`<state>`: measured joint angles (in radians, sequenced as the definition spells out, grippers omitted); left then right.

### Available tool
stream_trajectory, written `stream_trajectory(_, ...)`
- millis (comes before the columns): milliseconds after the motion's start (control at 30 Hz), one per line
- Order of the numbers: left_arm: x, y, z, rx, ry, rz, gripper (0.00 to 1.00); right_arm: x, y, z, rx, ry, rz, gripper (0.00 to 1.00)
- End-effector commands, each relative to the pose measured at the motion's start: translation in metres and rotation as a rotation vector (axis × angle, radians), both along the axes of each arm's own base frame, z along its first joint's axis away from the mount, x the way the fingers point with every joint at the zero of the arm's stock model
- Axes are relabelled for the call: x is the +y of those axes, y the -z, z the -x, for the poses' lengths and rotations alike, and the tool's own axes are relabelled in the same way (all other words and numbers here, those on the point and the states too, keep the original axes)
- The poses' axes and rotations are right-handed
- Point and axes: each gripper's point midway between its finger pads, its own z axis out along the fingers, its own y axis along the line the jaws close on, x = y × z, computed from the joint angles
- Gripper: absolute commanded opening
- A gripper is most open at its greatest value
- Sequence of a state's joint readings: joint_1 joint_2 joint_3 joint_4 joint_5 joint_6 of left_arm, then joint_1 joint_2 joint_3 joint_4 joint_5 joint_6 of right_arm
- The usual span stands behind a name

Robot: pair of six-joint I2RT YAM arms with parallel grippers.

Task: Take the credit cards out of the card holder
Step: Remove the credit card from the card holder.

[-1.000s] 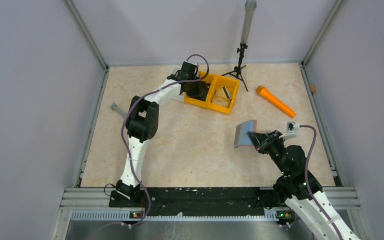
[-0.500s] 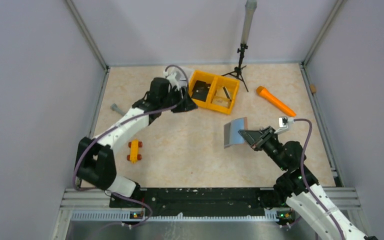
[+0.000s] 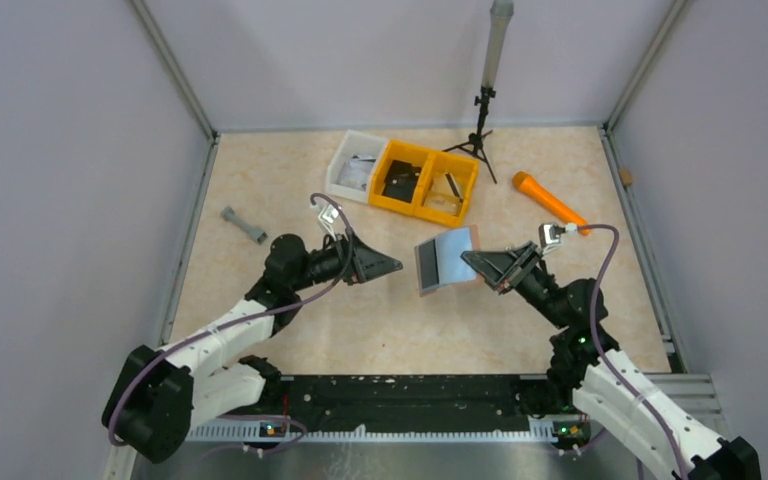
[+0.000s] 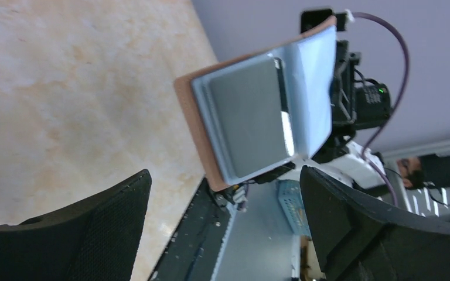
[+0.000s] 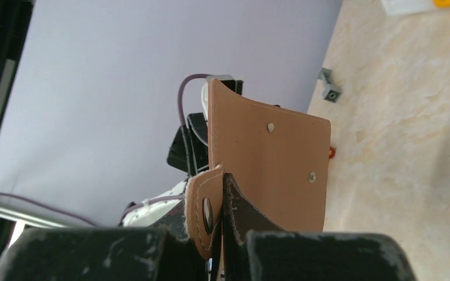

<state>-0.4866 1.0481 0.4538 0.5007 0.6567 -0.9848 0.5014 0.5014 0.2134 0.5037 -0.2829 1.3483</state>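
The card holder (image 3: 445,258) hangs open above the middle of the table, reddish-brown outside (image 5: 269,158) and pale blue-grey inside. My right gripper (image 3: 474,261) is shut on its right edge, beside the snap tab (image 5: 205,211). The left wrist view shows a greyish credit card (image 4: 249,126) sitting in the holder's inner pocket. My left gripper (image 3: 392,265) points at the holder from the left, a short way off, open with nothing between its fingers (image 4: 76,234). A black card-like thing (image 3: 400,183) lies in the left compartment of the yellow bin.
The yellow two-part bin (image 3: 465,190) and a white bin (image 3: 348,168) stand at the back centre. A black tripod (image 3: 480,125) rises behind them. An orange cone-shaped tool (image 3: 552,202) lies at the back right, and a grey piece (image 3: 243,224) lies at the left.
My left arm has swung back from the yellow bin to the table's middle and its jaws have opened. My right gripper has carried the holder left, toward the left gripper.
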Motion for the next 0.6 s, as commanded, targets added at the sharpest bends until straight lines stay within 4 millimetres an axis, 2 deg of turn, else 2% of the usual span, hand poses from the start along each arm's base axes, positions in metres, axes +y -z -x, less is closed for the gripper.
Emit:
stream_trajectory(0,-0.021,-0.068,0.031,-0.120,0.101,0.251,0.99,-0.002,-0.052,0.022,-0.104,-0.096,-0.184,0.00)
stream_trajectory(133,-0.037,-0.069,0.037,-0.113,0.109,0.255,0.99,-0.004,-0.064,0.026,-0.115,-0.109,-0.218,0.00)
stream_trajectory(467,-0.057,-0.073,0.034,-0.080,0.102,0.309,0.99,-0.011,-0.087,0.039,-0.133,-0.125,-0.274,0.00)
stream_trajectory(567,-0.056,-0.087,0.039,-0.115,0.130,0.376,0.98,-0.012,-0.086,0.040,-0.128,-0.125,-0.274,0.00)
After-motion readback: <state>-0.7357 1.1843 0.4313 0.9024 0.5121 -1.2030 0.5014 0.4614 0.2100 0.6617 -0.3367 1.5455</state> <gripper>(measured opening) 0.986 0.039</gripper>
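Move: The card holder, hanging open from the right fingers, is about 12 cm to the left hand's right, 1 cm ahead and 2 cm higher. From the left hand, the yellow bin stands some 30 cm ahead and 9 cm right, the white bin 31 cm ahead and 10 cm left, both about 19 cm below. From the right hand the card holder's middle is roughly 6 cm left, 2 cm ahead and 1 cm up. Open left hand reaches 6 cm right, back and up towards the card holder the right lifts 5 cm. ##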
